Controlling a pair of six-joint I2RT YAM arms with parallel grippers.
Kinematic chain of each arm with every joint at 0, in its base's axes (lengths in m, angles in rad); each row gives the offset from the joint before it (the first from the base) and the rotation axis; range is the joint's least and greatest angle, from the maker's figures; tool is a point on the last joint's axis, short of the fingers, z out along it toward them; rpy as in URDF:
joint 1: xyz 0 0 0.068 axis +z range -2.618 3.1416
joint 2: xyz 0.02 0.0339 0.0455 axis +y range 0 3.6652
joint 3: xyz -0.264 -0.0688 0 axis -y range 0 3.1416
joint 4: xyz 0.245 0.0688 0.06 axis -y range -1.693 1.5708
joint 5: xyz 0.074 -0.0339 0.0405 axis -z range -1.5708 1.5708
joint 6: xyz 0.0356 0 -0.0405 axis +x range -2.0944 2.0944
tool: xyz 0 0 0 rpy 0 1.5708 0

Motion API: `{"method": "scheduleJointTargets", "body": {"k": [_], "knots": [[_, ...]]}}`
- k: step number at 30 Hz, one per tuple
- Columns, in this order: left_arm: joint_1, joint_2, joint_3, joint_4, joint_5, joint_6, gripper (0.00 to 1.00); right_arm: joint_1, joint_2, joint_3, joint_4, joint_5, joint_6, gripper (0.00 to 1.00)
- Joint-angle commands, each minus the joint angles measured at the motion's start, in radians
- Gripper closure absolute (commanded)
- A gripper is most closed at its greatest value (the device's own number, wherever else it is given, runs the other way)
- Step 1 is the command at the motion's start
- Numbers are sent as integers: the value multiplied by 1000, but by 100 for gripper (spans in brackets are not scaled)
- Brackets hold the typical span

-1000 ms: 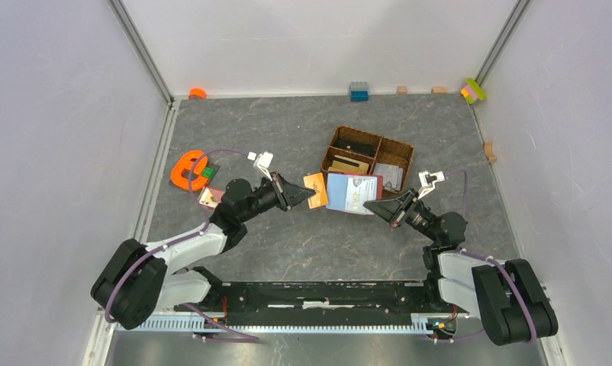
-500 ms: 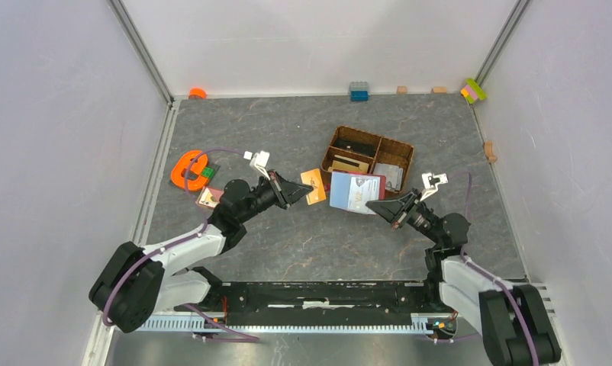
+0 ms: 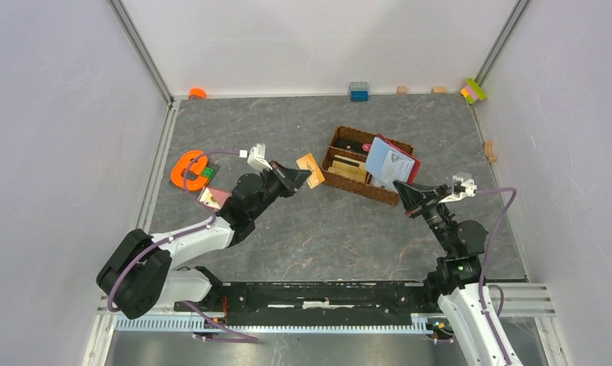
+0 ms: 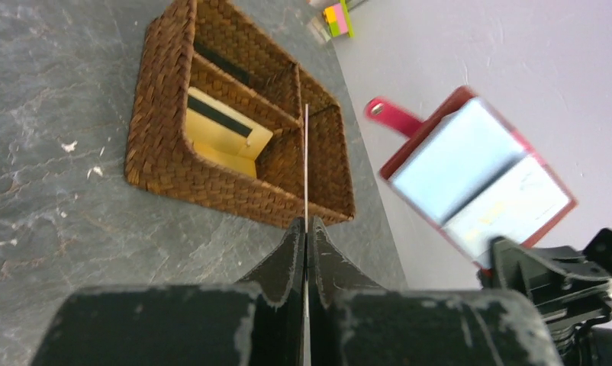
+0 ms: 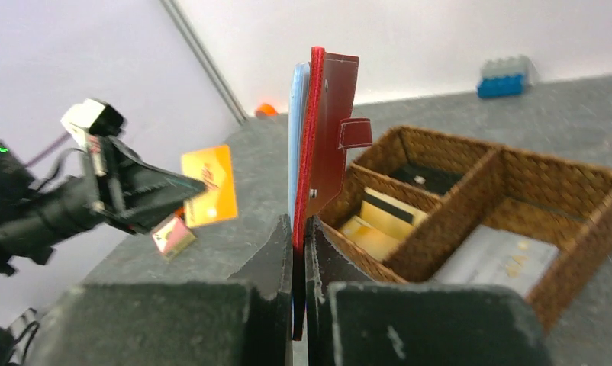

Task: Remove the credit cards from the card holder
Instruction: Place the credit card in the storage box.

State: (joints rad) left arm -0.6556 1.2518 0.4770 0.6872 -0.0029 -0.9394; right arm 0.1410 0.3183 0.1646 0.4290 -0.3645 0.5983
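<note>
The dark red card holder (image 3: pixel 411 163) hangs open above the wicker basket, with my right gripper (image 3: pixel 404 191) shut on its lower edge. Light blue credit cards (image 3: pixel 387 158) show inside it. In the right wrist view the card holder (image 5: pixel 330 130) stands edge-on between the jaws of that gripper (image 5: pixel 299 229). An orange credit card (image 3: pixel 311 169) is pinched in my left gripper (image 3: pixel 299 175), in the air left of the basket. In the left wrist view this card (image 4: pixel 306 160) is a thin edge rising from the shut left gripper (image 4: pixel 306 229), and the card holder (image 4: pixel 478 175) floats to the right.
The brown wicker basket (image 3: pixel 347 180) holds tan and grey cards in its compartments. A small pink card (image 3: pixel 211 197) lies on the table by the left arm. An orange ring object (image 3: pixel 187 169) sits at the left. A blue brick (image 3: pixel 358 91) and small blocks line the back wall.
My right gripper has lifted the card holder up and to the back right, over the basket. The left gripper, with the orange card, has drawn slightly back and away from the holder.
</note>
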Motion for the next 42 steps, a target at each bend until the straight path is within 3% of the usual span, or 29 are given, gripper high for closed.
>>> {"method": "scheduleJointTargets", "body": {"k": [1, 4, 9, 13, 18, 24, 30, 42], "knots": [[-39, 30, 117, -33, -140, -1, 98, -3, 24, 50, -116, 74, -63, 100], [-78, 81, 252, -206, -131, 62, 98, -3, 29, 64, -129, 64, -70, 100], [-164, 183, 302, -141, -215, 35, 98, -4, -37, 78, -181, 137, -98, 100], [-174, 292, 464, -312, -177, 60, 98, -3, -88, 86, -209, 180, -113, 100], [-180, 356, 475, -280, -302, -87, 98, -4, -132, 88, -232, 222, -116, 100], [-194, 423, 573, -462, -456, -307, 98, -2, -165, 81, -240, 252, -108, 100], [-197, 462, 526, -354, -520, -499, 98, -3, -167, 76, -242, 258, -97, 100], [-197, 567, 623, -403, -555, -593, 98, -4, -173, 66, -237, 265, -88, 100]]}}
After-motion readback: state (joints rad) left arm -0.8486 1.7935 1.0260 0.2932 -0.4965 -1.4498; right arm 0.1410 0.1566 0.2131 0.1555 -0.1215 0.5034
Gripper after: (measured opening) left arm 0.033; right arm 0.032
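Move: Ahead and to the right of the left hand, which already pinches the orange credit card, lies the aim: the storage box's near-left compartment with the yellow cards, about 10 cm ahead, 12 right, 15 below. The far-left compartment is some 7 cm beyond it and 2 farther right; the silver-card compartment about 12 cm to its right. From the right hand the aimed compartment is roughly 15 cm ahead, 14 left, 21 below; the card holder in its fingers centres 5 cm ahead, 3 left, 2 above. Swinging right about 9 cm in an arc that first rises some 4 cm, the left hand then goes forward and down to the near-left compartment, tipping the fingers down and turning counter-clockwise, each about 25 degrees, the card still pinched. The right hand keeps hold of the card holder, dips 4 cm and comes back up while drawing 4 cm right and turning clockwise. ##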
